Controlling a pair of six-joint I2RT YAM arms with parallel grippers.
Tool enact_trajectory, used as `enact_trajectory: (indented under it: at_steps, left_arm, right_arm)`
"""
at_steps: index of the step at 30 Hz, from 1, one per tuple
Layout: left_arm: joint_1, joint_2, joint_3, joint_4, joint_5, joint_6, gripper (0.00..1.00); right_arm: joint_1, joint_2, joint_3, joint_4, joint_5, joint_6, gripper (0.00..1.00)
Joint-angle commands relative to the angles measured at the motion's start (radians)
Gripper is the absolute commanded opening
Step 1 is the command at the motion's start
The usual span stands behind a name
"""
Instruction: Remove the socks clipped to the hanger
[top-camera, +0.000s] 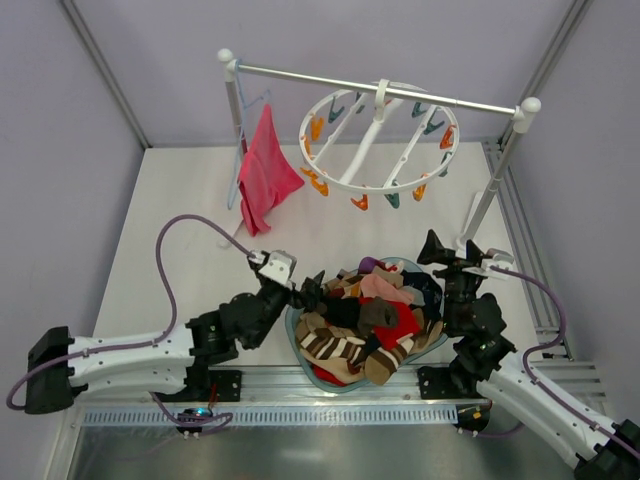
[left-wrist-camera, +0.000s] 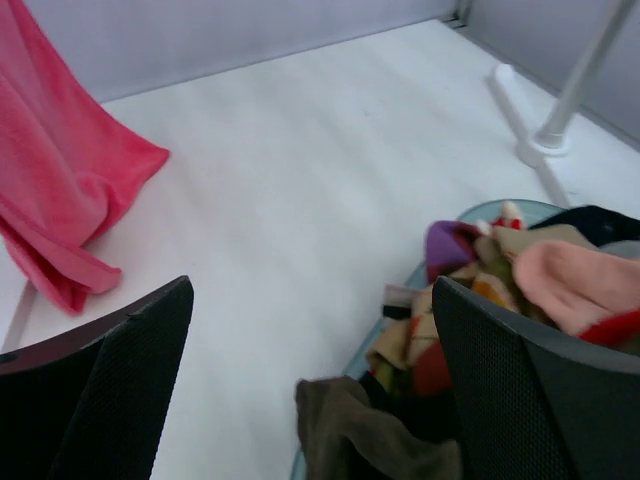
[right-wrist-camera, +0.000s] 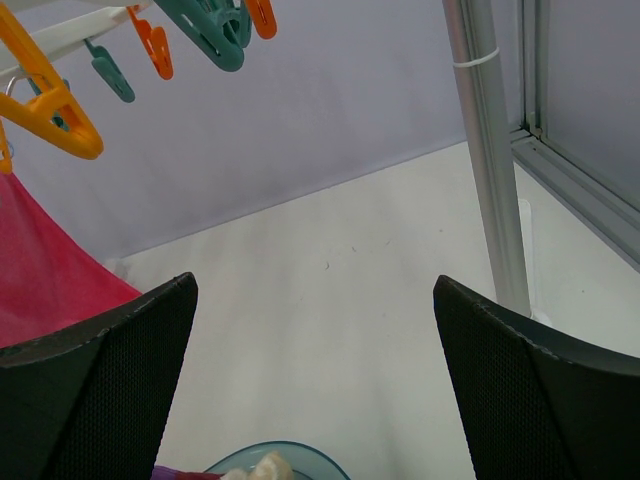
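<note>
The white round hanger (top-camera: 380, 145) hangs from the rail, and its orange and teal clips hold nothing that I can see. The socks (top-camera: 370, 320) lie in a mixed heap in a pale blue bowl (top-camera: 292, 335). My left gripper (top-camera: 306, 290) hovers open at the bowl's left rim. In the left wrist view a dark brown sock (left-wrist-camera: 350, 430) lies loose below the left gripper (left-wrist-camera: 312, 370), draped over the rim. My right gripper (top-camera: 450, 252) is open to the right of the bowl with nothing between its fingers. The right gripper (right-wrist-camera: 315, 370) faces bare table under the clips (right-wrist-camera: 55, 110).
A pink cloth (top-camera: 265, 170) hangs from a thin light-blue hanger at the rail's left end. The metal rail (top-camera: 400, 92) stands on white posts; the right post (right-wrist-camera: 490, 150) rises close to my right gripper. The aluminium frame (top-camera: 520, 240) runs along the table's right side.
</note>
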Motion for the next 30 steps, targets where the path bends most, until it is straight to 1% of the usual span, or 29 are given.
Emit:
enact_trajectory:
  at_steps: [1, 2, 5, 8, 11, 12, 14, 15, 16, 22, 24, 27, 30]
  left_arm:
    - [0.179, 0.095, 0.086, -0.031, 0.167, -0.058, 1.0]
    - [0.207, 0.121, 0.097, -0.021, 0.187, -0.069, 1.0]
    - [0.258, 0.201, 0.141, 0.014, 0.128, -0.064, 1.0]
    - [0.301, 0.219, 0.143, 0.059, 0.135, -0.089, 1.0]
    - [0.359, 0.207, 0.137, 0.077, 0.167, -0.158, 1.0]
    - [0.423, 0.206, 0.131, 0.091, 0.187, -0.181, 1.0]
    - [0.509, 0.209, 0.117, 0.126, 0.299, -0.257, 1.0]
    - [0.578, 0.222, 0.12, 0.128, 0.333, -0.282, 0.99]
    - [0.599, 0.23, 0.125, 0.119, 0.353, -0.302, 1.0]
    - [0.606, 0.327, 0.175, 0.081, 0.335, -0.304, 1.0]
    - [0.606, 0.353, 0.18, 0.093, 0.324, -0.31, 0.99]
    - [0.606, 0.397, 0.178, 0.119, 0.379, -0.32, 1.0]
    - [0.605, 0.413, 0.165, 0.159, 0.396, -0.32, 1.0]
  right_arm:
    - [-0.005, -0.013, -0.006, 0.033, 0.003, 0.026, 1.0]
    - [-0.005, -0.014, -0.006, 0.034, 0.006, 0.027, 1.0]
    - [-0.005, -0.029, -0.011, 0.028, 0.006, 0.029, 1.0]
    - [-0.005, -0.043, -0.018, 0.033, 0.008, 0.027, 0.99]
    - [-0.006, -0.046, -0.021, 0.037, 0.008, 0.027, 1.0]
    - [-0.005, -0.045, -0.021, 0.037, 0.008, 0.024, 1.0]
    - [-0.006, -0.045, -0.02, 0.036, 0.008, 0.027, 1.0]
    - [-0.006, -0.048, -0.021, 0.034, 0.006, 0.026, 1.0]
    - [-0.006, -0.046, -0.021, 0.031, 0.006, 0.029, 1.0]
    - [-0.005, -0.048, -0.023, 0.037, 0.014, 0.026, 1.0]
    - [-0.005, -0.048, -0.026, 0.04, 0.015, 0.024, 1.0]
    - [-0.006, -0.046, -0.023, 0.042, 0.009, 0.024, 1.0]
    - [-0.005, -0.042, -0.024, 0.045, 0.012, 0.023, 1.0]
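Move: The empty left hand heads for the hanging pink cloth, whose middle is about 23 cm ahead, 8 cm to its left and nearly level. The sock-filled tub lies some 17 cm to the hand's right, 5 cm back and 17 cm below; the emptied round hanger is around 22 cm ahead, 17 cm right and 17 cm up. From the idle right hand, the cloth is roughly 17 cm ahead and 42 cm left. With its fingers still wide open and empty, the left hand leaves the sock tub and reaches forward about 15 cm towards the lower part of the pink cloth, swinging left on the way and then easing a little back right. It sinks about 5 cm, mostly in the later part, while the wrist turns some 15 degrees counter-clockwise and tips the fingers down by about as much. ##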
